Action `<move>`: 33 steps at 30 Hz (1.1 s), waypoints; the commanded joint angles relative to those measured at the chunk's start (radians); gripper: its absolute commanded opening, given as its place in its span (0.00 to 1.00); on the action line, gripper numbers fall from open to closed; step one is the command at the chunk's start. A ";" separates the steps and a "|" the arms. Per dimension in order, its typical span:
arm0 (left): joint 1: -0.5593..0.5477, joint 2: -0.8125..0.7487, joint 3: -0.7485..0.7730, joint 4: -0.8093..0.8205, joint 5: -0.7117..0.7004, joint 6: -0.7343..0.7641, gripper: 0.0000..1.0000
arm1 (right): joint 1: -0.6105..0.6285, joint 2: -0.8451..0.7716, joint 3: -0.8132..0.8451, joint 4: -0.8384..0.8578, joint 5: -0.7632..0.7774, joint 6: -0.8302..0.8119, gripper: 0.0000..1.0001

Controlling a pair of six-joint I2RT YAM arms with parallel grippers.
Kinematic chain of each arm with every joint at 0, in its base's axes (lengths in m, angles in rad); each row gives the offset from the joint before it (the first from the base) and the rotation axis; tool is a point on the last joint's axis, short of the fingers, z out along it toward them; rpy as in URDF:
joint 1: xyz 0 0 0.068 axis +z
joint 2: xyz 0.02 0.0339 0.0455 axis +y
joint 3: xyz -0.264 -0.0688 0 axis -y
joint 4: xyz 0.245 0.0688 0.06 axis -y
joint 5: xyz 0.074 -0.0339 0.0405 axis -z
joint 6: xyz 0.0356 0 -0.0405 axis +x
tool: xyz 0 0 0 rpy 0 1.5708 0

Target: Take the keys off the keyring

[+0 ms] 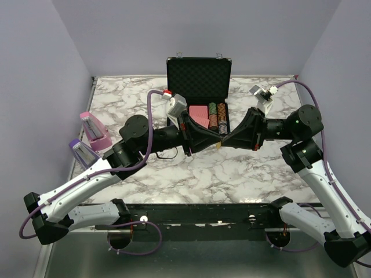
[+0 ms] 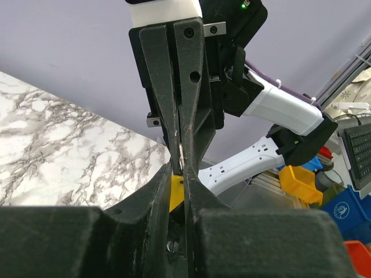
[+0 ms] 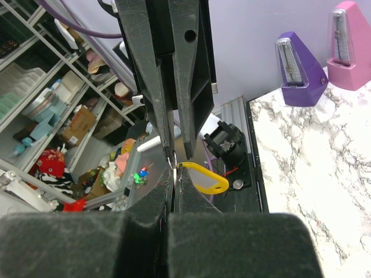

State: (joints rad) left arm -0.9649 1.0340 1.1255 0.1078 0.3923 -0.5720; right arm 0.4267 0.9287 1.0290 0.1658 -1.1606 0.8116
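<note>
Both grippers meet tip to tip in the air in front of the black case. The yellow keyring (image 3: 204,178) hangs at the meeting point, its tag sticking out sideways; in the left wrist view the keyring (image 2: 175,194) shows as a yellow sliver. My right gripper (image 3: 175,179) is shut on a thin silver metal edge (image 3: 175,172) where the yellow loop joins. I cannot tell whether that edge is one of the keys or a ring. My left gripper (image 2: 178,174) faces it, jaws a narrow gap apart around that metal. From above, the left gripper (image 1: 213,141) and right gripper (image 1: 221,143) hide most of it.
The open black case (image 1: 199,72) with chips stands on the marble table (image 1: 243,174) just behind the grippers. A pink metronome (image 1: 93,128) and a purple one (image 1: 81,152) stand at the table's left edge.
</note>
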 commanded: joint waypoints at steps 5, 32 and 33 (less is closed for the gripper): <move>-0.014 0.023 0.057 -0.010 -0.023 0.023 0.12 | 0.014 -0.002 -0.009 0.031 0.001 0.008 0.01; -0.021 0.115 0.246 -0.368 0.160 0.178 0.00 | 0.037 0.002 -0.015 0.047 -0.016 0.014 0.01; -0.021 0.121 0.256 -0.382 0.169 0.184 0.00 | 0.038 0.002 -0.015 0.046 -0.016 0.012 0.01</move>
State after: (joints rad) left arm -0.9798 1.1126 1.3281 -0.1463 0.4576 -0.4572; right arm 0.4461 0.9287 1.0214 0.1890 -1.1694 0.8196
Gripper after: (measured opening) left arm 0.007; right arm 0.015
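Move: The metal ring and key piece, already gripped in the right fingertips, is about 1 cm to the right of the left hand's finger point, level with it and between its parted tips. The yellow key fob hangs beside it, roughly 3 cm back from the left hand and 2 cm lower. From the right hand the same metal piece is about 1 cm to the left, level. Edging up and to the right by barely 1 cm, the left hand shuts its slightly open fingers and pinches the thin metal where it stands out of the right fingertips. Still closed, it eases about 1 cm back while its fingertips tip down some 10 degrees; the right hand keeps its pinch and drifts half a centimetre back. ##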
